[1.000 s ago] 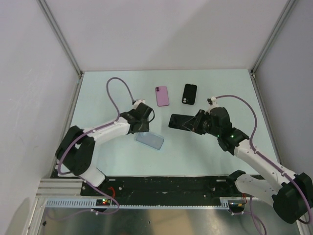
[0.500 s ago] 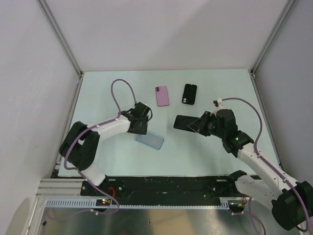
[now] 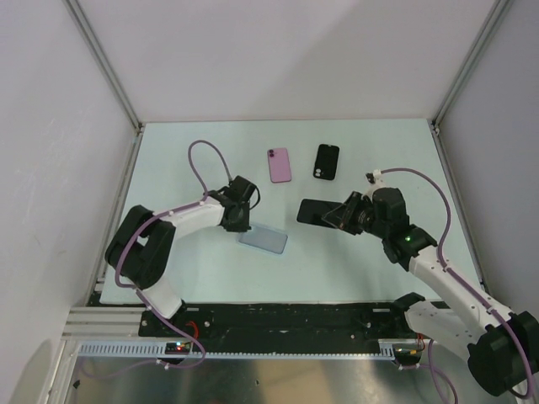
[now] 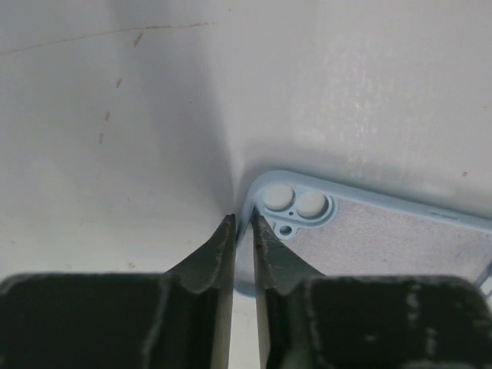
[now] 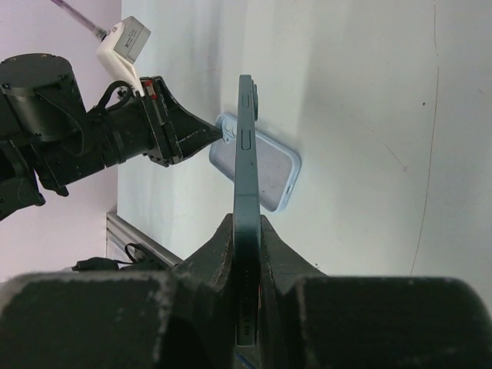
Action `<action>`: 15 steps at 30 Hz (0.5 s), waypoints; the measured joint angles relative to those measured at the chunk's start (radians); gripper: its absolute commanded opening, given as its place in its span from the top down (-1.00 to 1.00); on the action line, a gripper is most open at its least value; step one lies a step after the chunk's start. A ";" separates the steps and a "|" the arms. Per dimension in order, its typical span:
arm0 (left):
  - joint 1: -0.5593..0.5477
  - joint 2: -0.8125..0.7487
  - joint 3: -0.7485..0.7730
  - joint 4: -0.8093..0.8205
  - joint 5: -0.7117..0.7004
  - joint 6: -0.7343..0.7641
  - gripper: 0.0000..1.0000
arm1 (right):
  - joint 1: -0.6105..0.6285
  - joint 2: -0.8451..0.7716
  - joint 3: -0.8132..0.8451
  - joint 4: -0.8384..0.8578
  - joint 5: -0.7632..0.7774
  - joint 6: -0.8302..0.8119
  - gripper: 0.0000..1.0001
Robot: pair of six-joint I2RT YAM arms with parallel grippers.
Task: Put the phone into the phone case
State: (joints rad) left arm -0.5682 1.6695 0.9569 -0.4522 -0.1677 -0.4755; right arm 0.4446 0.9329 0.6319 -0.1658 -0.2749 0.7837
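The light blue phone case lies open side up on the table, left of centre. My left gripper is at its camera-hole corner, and in the left wrist view the gripper is shut on the phone case, with the rim wall pinched between the fingertips. My right gripper is shut on the phone, holding it in the air to the right of the case with its dark screen up. The right wrist view shows the phone edge-on between the fingers, with the case beyond it.
A pink phone-shaped item and a black one lie side by side farther back on the table. White walls with metal corner posts enclose the table on three sides. A black rail runs along the near edge between the arm bases.
My left gripper has closed onto the case's corner rim, and the case has shifted a little to the right. The right arm with the phone has moved slightly right, then held still.
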 measured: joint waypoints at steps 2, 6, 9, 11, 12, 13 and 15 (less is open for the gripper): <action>-0.004 -0.003 -0.005 0.002 -0.004 -0.031 0.76 | 0.001 0.004 0.000 0.003 -0.006 0.000 1.00; -0.037 -0.007 -0.007 0.002 -0.003 -0.091 0.90 | 0.011 0.026 0.000 0.022 -0.015 -0.003 1.00; -0.073 -0.007 -0.007 0.003 0.008 -0.137 0.98 | 0.032 0.058 -0.001 0.038 -0.024 -0.010 1.00; -0.091 -0.007 -0.007 0.003 0.015 -0.168 0.99 | 0.046 0.078 -0.004 0.050 -0.029 -0.012 1.00; -0.101 -0.007 -0.007 0.003 0.015 -0.184 1.00 | 0.053 0.088 -0.008 0.060 -0.031 -0.013 1.00; -0.110 -0.007 -0.007 0.003 0.016 -0.200 1.00 | 0.059 0.098 -0.013 0.073 -0.032 -0.013 1.00; -0.126 -0.007 -0.007 0.003 0.016 -0.225 0.99 | 0.070 0.117 -0.021 0.097 -0.035 -0.014 1.00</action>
State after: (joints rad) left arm -0.6941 1.6623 0.9501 -0.4488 -0.1520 -0.7006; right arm 0.5148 1.0504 0.6106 -0.0692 -0.3103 0.7696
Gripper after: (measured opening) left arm 0.010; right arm 0.136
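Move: The phone case lies flat and slanted, its left short edge right at my left fingertips; its middle is about 3 cm back, 6 cm to the right and 1 cm below them. From my right hand, which already holds the phone up, the case is some 17 cm to the left, about level fore and aft and 15 cm lower. The pink phone lies about 22 cm ahead and 10 cm right of my left hand. The black phone is roughly 26 cm ahead and 5 cm right of my right hand. I shut my left fingers on the case's left short wall, pinching it between them, and drag that end about 5 cm to the right and 3 cm back, level along the table. Meanwhile my right hand keeps its grip on the phone and brings it left and down, about 4 cm in all, towards the case. ##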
